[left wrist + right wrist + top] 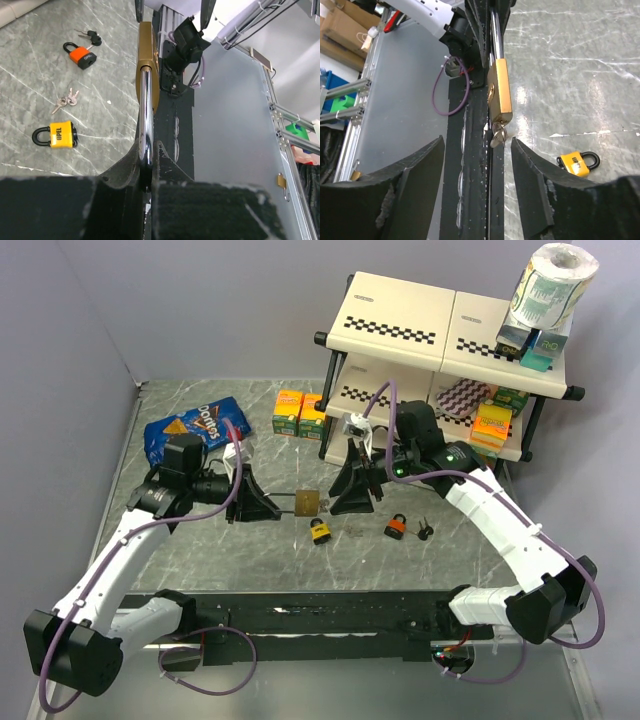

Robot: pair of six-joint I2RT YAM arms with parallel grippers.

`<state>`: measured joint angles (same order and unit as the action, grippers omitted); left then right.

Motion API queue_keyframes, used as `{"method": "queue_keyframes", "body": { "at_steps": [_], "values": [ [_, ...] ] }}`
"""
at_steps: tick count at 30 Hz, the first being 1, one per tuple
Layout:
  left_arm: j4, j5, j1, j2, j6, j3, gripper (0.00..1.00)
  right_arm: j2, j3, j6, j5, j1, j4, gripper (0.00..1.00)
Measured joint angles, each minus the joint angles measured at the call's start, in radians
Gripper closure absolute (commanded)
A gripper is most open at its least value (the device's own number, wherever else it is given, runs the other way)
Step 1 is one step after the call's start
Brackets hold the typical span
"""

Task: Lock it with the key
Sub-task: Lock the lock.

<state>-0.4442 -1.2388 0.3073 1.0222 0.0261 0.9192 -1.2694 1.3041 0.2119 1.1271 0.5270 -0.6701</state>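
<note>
A brass padlock (307, 503) hangs above the table between my two grippers. My left gripper (266, 508) is shut on its steel shackle (145, 115), which runs up from the pinched fingers to the brass body (148, 60). In the right wrist view a small silver key (497, 135) on a ring sticks out of the bottom of the padlock (500, 92). My right gripper (477, 145) is open. The key's head sits between its two fingers, nearer the right one and touching neither. From above, the right gripper (336, 502) stands just right of the lock.
On the table lie a yellow padlock (320, 531), an orange padlock (397, 527) with dark keys (424, 532) beside it, and loose silver keys (65, 100). A Doritos bag (195, 427), orange boxes (300, 412) and a two-tier shelf (440, 340) stand behind.
</note>
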Motion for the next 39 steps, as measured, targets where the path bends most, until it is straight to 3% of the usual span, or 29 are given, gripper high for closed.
{"method": "queue_keyframes", "body": {
  "at_steps": [12, 21, 30, 39],
  "values": [
    [-0.018, -0.016, 0.0, -0.013, 0.018, 0.0, 0.99, -0.029, 0.003, 0.021, 0.014, 0.03, -0.005, 0.48],
    [-0.006, -0.025, 0.001, -0.028, 0.011, 0.0, 0.99, -0.055, 0.005, 0.039, 0.006, 0.04, -0.008, 1.0],
    [-0.026, -0.03, -0.01, -0.029, 0.045, 0.001, 0.99, -0.053, 0.005, 0.078, 0.002, 0.027, -0.034, 1.0],
    [-0.285, -0.048, -0.149, 0.065, 0.32, 0.143, 0.99, -0.026, 0.005, 0.225, 0.006, -0.111, -0.245, 1.0]
  ]
}}
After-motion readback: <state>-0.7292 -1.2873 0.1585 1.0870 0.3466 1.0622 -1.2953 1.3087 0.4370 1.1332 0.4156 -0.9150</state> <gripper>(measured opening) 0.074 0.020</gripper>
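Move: The key stuck in the brass lock's end, bow facing the right hand, lies some 2 cm left of that open hand, straight across and about 2 cm below it. The lock body is 5 cm to its left; on the table about 26 cm below, the yellow lock is roughly 4 cm ahead and 2 cm left, the spare keys 4 cm ahead and 5 cm right. From the left hand, already gripping the shackle, the key is about 8 cm right, 2 cm lower. The right fingers pinch the key's bow after easing about 1 cm left and 1.5 cm down. The hand then pulls right, away from the lock, by some 4 cm, sinking a little and edging forward. The left hand keeps its grip on the shackle, drifts back about 1 cm, then carries the lock forward and left, roughly 3 cm each way. ##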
